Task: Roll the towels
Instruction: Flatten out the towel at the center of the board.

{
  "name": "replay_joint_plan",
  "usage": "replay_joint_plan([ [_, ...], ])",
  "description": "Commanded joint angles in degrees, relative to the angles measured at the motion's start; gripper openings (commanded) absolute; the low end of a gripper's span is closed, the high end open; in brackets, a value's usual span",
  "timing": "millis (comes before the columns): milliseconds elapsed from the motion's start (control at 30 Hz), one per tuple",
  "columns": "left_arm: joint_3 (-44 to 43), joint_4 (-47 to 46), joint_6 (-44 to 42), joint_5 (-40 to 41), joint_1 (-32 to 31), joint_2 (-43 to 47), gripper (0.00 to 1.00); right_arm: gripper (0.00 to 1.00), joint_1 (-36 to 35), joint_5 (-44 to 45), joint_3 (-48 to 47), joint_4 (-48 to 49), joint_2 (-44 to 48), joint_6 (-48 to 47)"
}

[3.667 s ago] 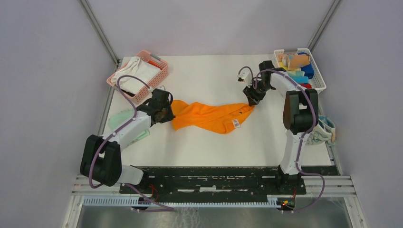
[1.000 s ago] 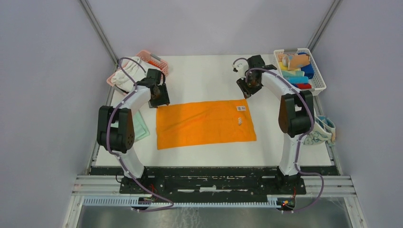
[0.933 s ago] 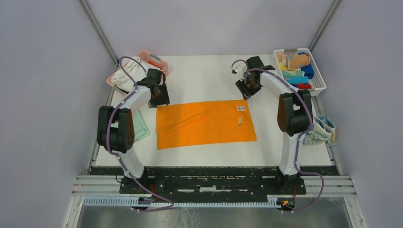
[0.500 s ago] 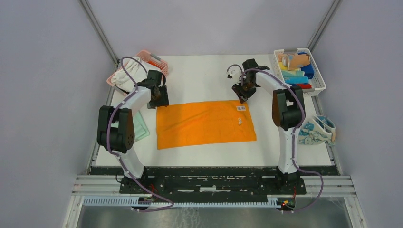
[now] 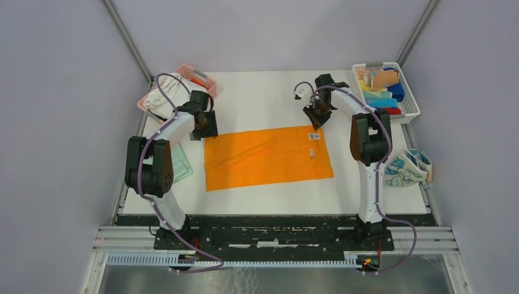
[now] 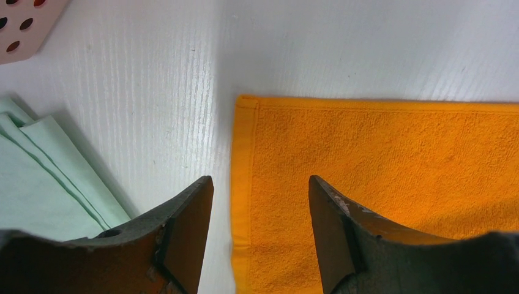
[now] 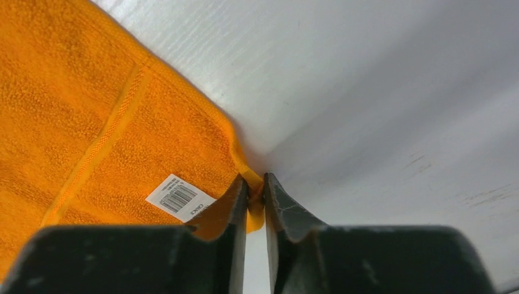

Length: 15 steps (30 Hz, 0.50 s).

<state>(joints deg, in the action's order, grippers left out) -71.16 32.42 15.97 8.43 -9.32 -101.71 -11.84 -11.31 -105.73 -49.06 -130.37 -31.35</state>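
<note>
An orange towel lies spread flat in the middle of the table, its white label near the far right corner. My right gripper is shut on that far right corner; the right wrist view shows the orange hem pinched between the fingers of the gripper, beside the label. My left gripper is open over the far left corner. In the left wrist view the left gripper straddles the towel's left hem, nothing held. A mint green towel lies folded at the left.
A pink mesh basket with a white cloth stands at the back left. A white basket with rolled towels stands at the back right. A white and teal patterned towel lies at the table's right edge.
My right gripper came down and shut on the towel's far right corner. The towel has been spread out flat. The left gripper has moved and opened.
</note>
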Motion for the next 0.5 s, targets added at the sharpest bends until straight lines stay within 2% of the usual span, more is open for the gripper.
replay_joint_plan([
  [0,-3.41,-1.86,-4.33,-2.11,0.17,-0.02,0.66,0.18,2.28,3.02,0.11,-2.07,-1.17,-2.37],
  [300,-9.25,-2.41,-9.81,-8.83,0.09,-6.3,0.65,0.09,4.1,4.08,2.38,-1.65,2.51,-6.1],
  [467,-12.16,-1.83,-12.02,-9.3,0.01,-10.65,0.63,0.08,4.14,3.41,3.85,-0.73,3.35,-6.56],
])
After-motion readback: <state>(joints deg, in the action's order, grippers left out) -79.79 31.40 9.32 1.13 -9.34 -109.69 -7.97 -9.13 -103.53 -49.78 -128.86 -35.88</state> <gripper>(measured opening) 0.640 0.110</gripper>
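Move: The orange towel's far right corner is already between the right fingers; its printed label lies about 3 cm back and 1 cm left of them, and the white basket some 18 cm farther out and 29 cm to the right. The towel's far left corner lies about 4 cm ahead of the empty left hand, 2 cm left and 5 cm below; the green towel is 15 cm left and 11 cm back, the pink basket 12 cm left and 22 cm ahead. The orange towel's far right corner is drawn about 4 cm to the right along the table, the right fingers shutting tighter on it and the hand staying low. Meanwhile the open left hand goes some 4 cm forward and about 2.5 cm right after the far left corner, rising slightly, then dipping, as it turns roughly 10 degrees clockwise. ##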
